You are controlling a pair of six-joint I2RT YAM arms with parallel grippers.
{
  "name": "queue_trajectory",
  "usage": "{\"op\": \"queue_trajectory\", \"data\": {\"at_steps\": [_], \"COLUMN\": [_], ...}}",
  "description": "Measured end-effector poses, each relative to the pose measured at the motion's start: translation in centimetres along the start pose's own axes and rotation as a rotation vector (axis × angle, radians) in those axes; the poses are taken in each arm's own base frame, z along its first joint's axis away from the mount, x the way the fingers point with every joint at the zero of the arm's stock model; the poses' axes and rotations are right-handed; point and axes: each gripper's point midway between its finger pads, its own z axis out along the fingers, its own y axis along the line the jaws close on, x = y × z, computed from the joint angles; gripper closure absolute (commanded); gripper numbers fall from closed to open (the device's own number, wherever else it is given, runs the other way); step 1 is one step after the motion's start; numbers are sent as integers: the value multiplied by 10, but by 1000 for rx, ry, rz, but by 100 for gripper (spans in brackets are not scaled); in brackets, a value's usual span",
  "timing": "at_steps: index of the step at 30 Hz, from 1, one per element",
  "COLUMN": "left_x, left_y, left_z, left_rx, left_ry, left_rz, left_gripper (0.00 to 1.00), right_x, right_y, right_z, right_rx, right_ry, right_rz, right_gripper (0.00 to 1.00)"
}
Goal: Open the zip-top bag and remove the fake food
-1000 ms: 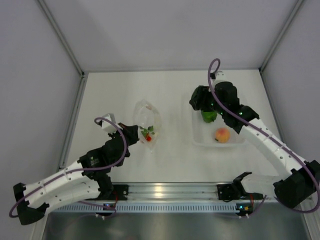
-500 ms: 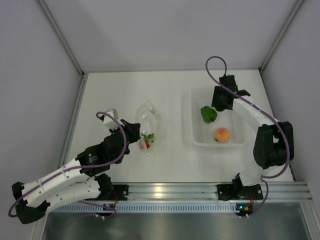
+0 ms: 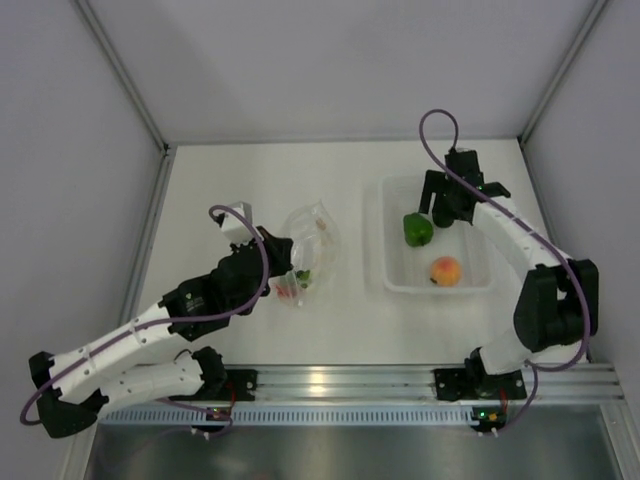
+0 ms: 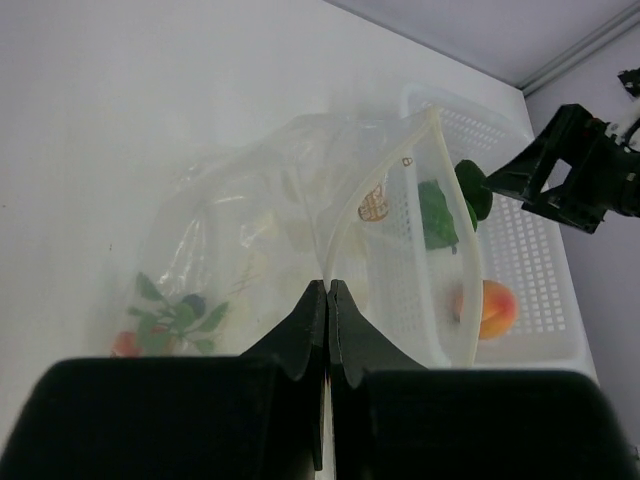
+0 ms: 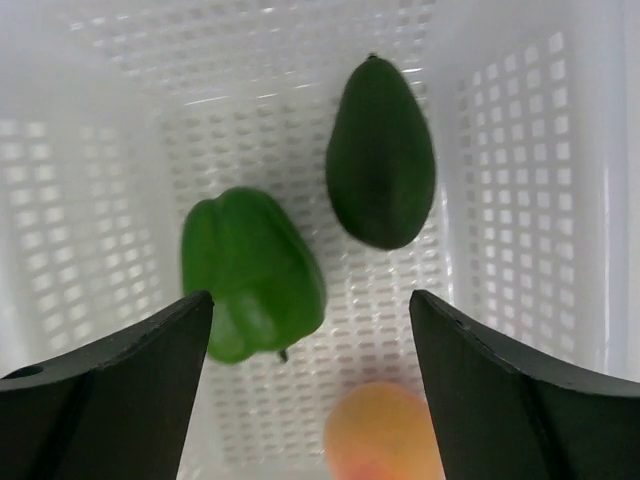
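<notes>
The zip-top bag [image 3: 312,240] [image 4: 250,215] lies crinkled on the table left of centre. My left gripper [image 3: 287,250] [image 4: 328,286] is shut on its rim and holds that edge up. Red tomatoes on a green sprig [image 3: 291,287] [image 4: 168,322] remain inside the bag. My right gripper [image 3: 453,207] [image 5: 310,298] hangs open over the white tray [image 3: 440,288] [image 5: 100,200], holding nothing. In the tray lie the green pepper [image 3: 418,229] [image 5: 250,275], the dark avocado [image 5: 380,150] and the peach [image 3: 445,270] [image 5: 385,435]. The avocado is hidden under the right gripper in the top view.
The tray's perforated walls [image 4: 520,240] rise around the right gripper's fingers. Grey walls enclose the table at the back and on both sides. A metal rail [image 3: 330,385] with both arm bases runs along the near edge.
My left gripper has pulled the bag's rim up and to the right, and the bag now bulges open. My right gripper moved to the tray's back part and its jaws stand wider.
</notes>
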Motion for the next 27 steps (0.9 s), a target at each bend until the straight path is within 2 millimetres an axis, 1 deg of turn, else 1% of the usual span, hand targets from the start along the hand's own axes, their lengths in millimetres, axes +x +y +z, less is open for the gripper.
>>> {"op": "queue_trajectory", "data": {"at_steps": [1, 2, 4, 5, 7, 8, 10, 11, 16, 18, 22, 23, 27], "left_x": [0, 0, 0, 1, 1, 2, 5, 7, 19, 22, 23, 23, 27], "left_y": [-1, -2, -3, -3, -3, -3, -4, -4, -5, -5, -9, -10, -14], "left_z": [0, 1, 2, 2, 4, 5, 8, 11, 20, 23, 26, 27, 32], "left_rx": [1, 0, -3, -5, -13, -16, -24, -30, -55, -64, -67, -64, -65], "left_ry": [2, 2, 2, 2, 0, -1, 2, 6, 22, 25, 19, 17, 18], "left_rz": [-1, -6, -18, -25, -37, -41, -49, -50, -73, -90, -138, -151, -176], "left_gripper": [100, 100, 100, 100, 100, 100, 100, 100, 100, 100, 100, 100, 100], "right_x": [2, 3, 0, -2, -3, -1, 3, 7, 35, 45, 64, 67, 76], "right_y": [6, 12, 29, 40, 62, 75, 98, 109, 161, 175, 195, 201, 219], "right_z": [-10, -22, -50, -66, -94, -110, -134, -146, -192, -203, -217, -219, -221], "right_rx": [-45, -91, -219, -287, -407, -472, -574, -621, -799, -839, -875, -875, -855], "right_ry": [-10, -24, -76, -107, -154, -171, -192, -195, -176, -165, -142, -139, -142], "right_rz": [11, 25, 55, 66, 74, 74, 63, 53, -9, -31, -71, -81, -94], "right_gripper": [25, 32, 40, 46, 52, 58, 60, 64, 69, 71, 73, 78, 79]}}
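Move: The fake berries still in the clear bag lie about 35 cm to the left of my empty right hand, some 16 cm back and 9 cm lower. The avocado is about 4 cm ahead, 3 cm right and 8 cm below; the pepper at that depth is 4 cm left and 1 cm back, the peach 12 cm back and 3 cm right. From my left hand, the berries are some 22 cm below, 4 cm ahead and 2 cm left. I bring my open right hand out of the tray, away from the avocado, about 25 cm left and 16 cm back towards the bag's open mouth, rising some 13 cm early and then running level. My fingers tip up, swing leftward and draw nearly shut. My left hand keeps its pinch on the bag's rim and carries it about 3 cm right, slightly down and forward, to meet my right. ##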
